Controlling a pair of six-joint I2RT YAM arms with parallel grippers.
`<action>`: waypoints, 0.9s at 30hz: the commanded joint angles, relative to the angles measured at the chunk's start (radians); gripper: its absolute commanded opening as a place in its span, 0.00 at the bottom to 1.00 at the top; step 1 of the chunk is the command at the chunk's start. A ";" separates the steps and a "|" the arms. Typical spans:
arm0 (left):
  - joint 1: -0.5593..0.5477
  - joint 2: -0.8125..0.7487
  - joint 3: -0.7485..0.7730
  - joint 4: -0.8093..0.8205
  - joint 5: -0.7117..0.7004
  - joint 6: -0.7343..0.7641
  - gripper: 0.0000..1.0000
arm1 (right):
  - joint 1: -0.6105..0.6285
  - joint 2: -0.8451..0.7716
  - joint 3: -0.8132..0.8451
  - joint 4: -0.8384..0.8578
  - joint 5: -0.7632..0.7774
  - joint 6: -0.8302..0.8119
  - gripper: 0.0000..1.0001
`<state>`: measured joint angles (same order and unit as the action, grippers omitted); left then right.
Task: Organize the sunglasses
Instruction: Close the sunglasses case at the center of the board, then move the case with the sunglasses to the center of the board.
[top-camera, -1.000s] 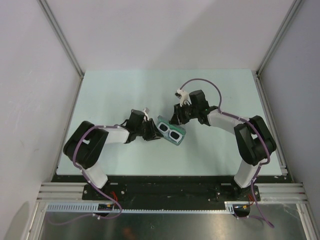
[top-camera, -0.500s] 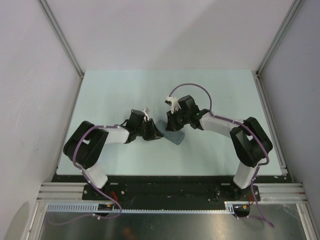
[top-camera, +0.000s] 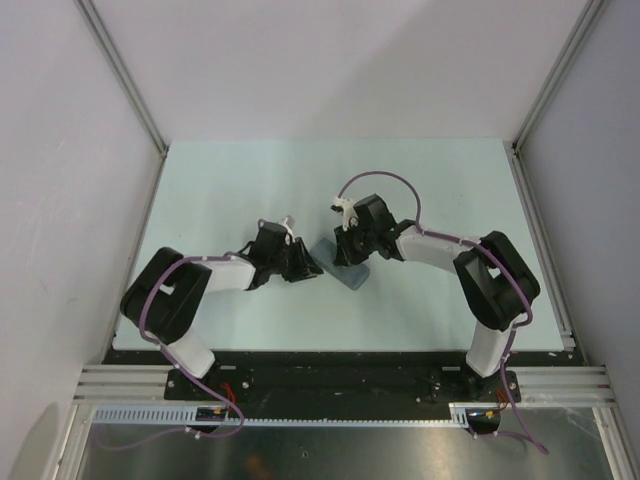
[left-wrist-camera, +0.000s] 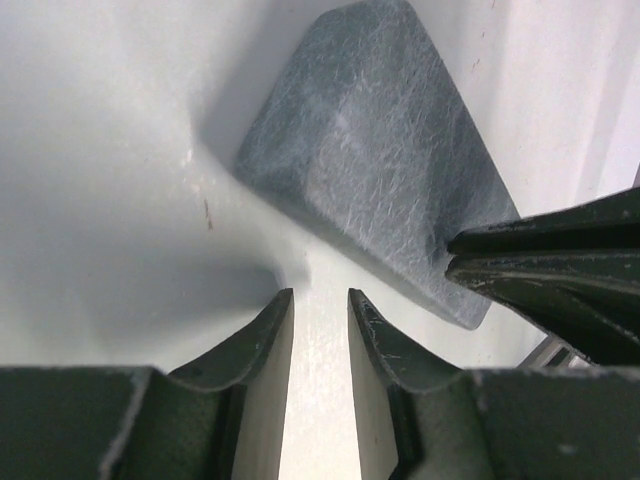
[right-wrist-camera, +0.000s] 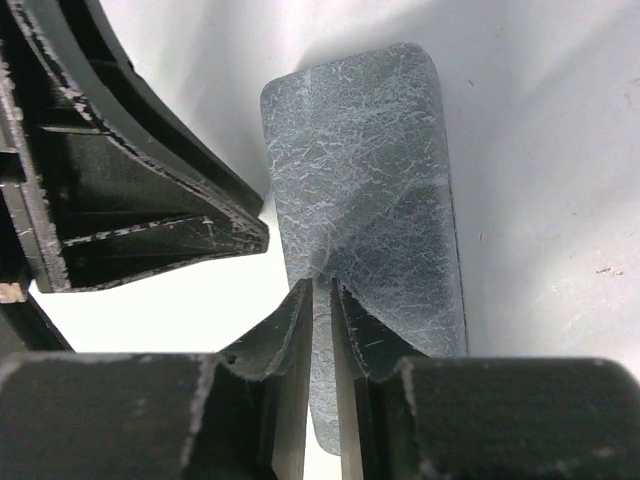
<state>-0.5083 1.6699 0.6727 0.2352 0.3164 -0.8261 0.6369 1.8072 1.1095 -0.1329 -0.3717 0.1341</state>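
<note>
The grey textured case lies closed on the table between both grippers. It also shows in the left wrist view and the right wrist view. The white-framed sunglasses are hidden from every view. My right gripper is over the case's far side, its jaws nearly shut and empty above the case's grey lid. My left gripper rests low on the table just left of the case. Its jaws stand a narrow gap apart with only bare table between them.
The pale green table has white walls on three sides and a black rail along the near edge. The right gripper's dark fingers reach in at the case's right end, close to the left gripper's fingers.
One second ago the case lay open with the sunglasses showing inside. My right gripper moved down over it, the lid came down, and the sunglasses went out of sight. The left gripper barely moved.
</note>
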 joint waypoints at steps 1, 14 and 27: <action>-0.006 -0.119 -0.028 -0.023 -0.060 0.060 0.36 | 0.020 -0.041 -0.002 -0.004 0.082 0.015 0.21; 0.040 -0.665 0.010 -0.355 -0.439 0.246 0.94 | 0.015 -0.175 0.001 -0.091 0.226 -0.204 1.00; 0.128 -0.831 0.065 -0.456 -0.485 0.380 1.00 | 0.098 -0.011 0.095 -0.195 0.218 -0.320 1.00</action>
<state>-0.3954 0.8425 0.7067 -0.1806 -0.1646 -0.4919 0.6918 1.7489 1.1484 -0.2893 -0.1757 -0.1390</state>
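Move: The closed sunglasses case lies directly under the right hand, its middle about 1 cm ahead and roughly 2 cm below that hand's nearly shut fingertips. From the left hand, low beside the case's near-left side, the case's middle is about 5 cm to the right and 2 cm ahead, at about the same height. Nothing else lies close by. Both grippers open wide; left retreats up 20 cm and leftward, right lifts 6 cm, then sinks over the case. ##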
